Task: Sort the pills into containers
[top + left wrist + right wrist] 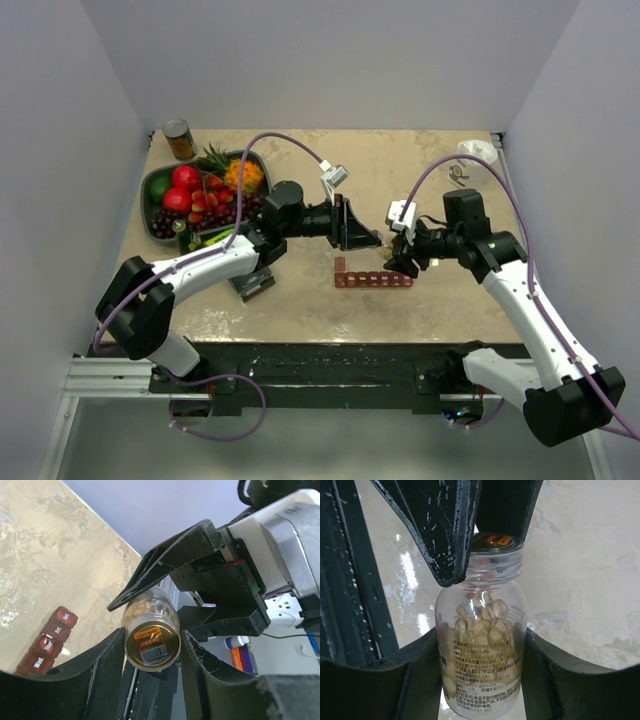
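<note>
A small clear pill bottle [481,655] full of golden-amber pills [482,622] is held in the air between both grippers. My right gripper [481,645] is shut on the bottle's body. My left gripper [152,642] is shut on its gold cap [152,642]; pills [144,605] show through the glass behind the cap. In the top view the left gripper [366,240] and right gripper [400,258] meet just above the dark red strip of compartments [372,279]. The strip also shows in the left wrist view [47,645], with its lids down except the one at its left end in the top view.
A grey bowl of fruit [158,180] stands at the back left, with a small can [179,139] behind it. A white crumpled object [478,150] lies at the back right corner. A dark flat object [255,283] lies under the left arm.
</note>
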Motion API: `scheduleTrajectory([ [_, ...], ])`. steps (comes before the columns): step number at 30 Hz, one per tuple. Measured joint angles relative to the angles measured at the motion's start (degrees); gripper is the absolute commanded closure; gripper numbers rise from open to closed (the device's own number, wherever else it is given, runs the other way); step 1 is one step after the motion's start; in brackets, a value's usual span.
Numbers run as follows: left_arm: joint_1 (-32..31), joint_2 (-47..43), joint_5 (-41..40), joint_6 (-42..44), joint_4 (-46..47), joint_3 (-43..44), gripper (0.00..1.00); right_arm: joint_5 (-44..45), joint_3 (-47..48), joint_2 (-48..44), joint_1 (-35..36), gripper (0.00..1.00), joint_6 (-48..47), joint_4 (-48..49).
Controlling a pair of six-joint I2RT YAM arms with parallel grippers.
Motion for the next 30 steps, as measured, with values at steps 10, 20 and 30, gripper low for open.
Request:
scheduleTrajectory([
  [10,1.6,1.5,8.4,-0.1,8.0,-1.5,0.89,-11.2,-2.8,1.0,-1.7,1.0,14.2,2.8],
  [20,3.3,-0.2,15.5,5.3,10.3,-1.5,0.38,-25.8,-7.4,2.6,-2.4,1.0,28.7,14.2],
  [30,5.8,-5.0,18.6,7.4,6.4,-2.2,0.01,-28.5,-5.8,2.1,-1.8,1.0,27.3,17.4],
])
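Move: The jar's lid is already between the left fingers, right at that hand's point, with the middle of the pill jar some 4 cm to the right and 3 cm lower, a centimetre back. The pill organizer lies about 16 cm below, level ahead and 2 cm right; its open flap is 3 cm ahead and 6 cm left, equally low. From the right hand, which grips the jar, the lid is roughly 4 cm left, 4 cm up and 1 cm ahead. The jar's lid, still pinched by the left fingers, is twisted against the jar in the tightening direction: the right hand keeps its grip and rolls some 30 degrees while going back and left about 5 cm, the left hand counter-turning and drawing back slightly. Then the left fingers open wide, letting go of the lid, and withdraw left and up while the right hand lifts the jar about 3 cm. ##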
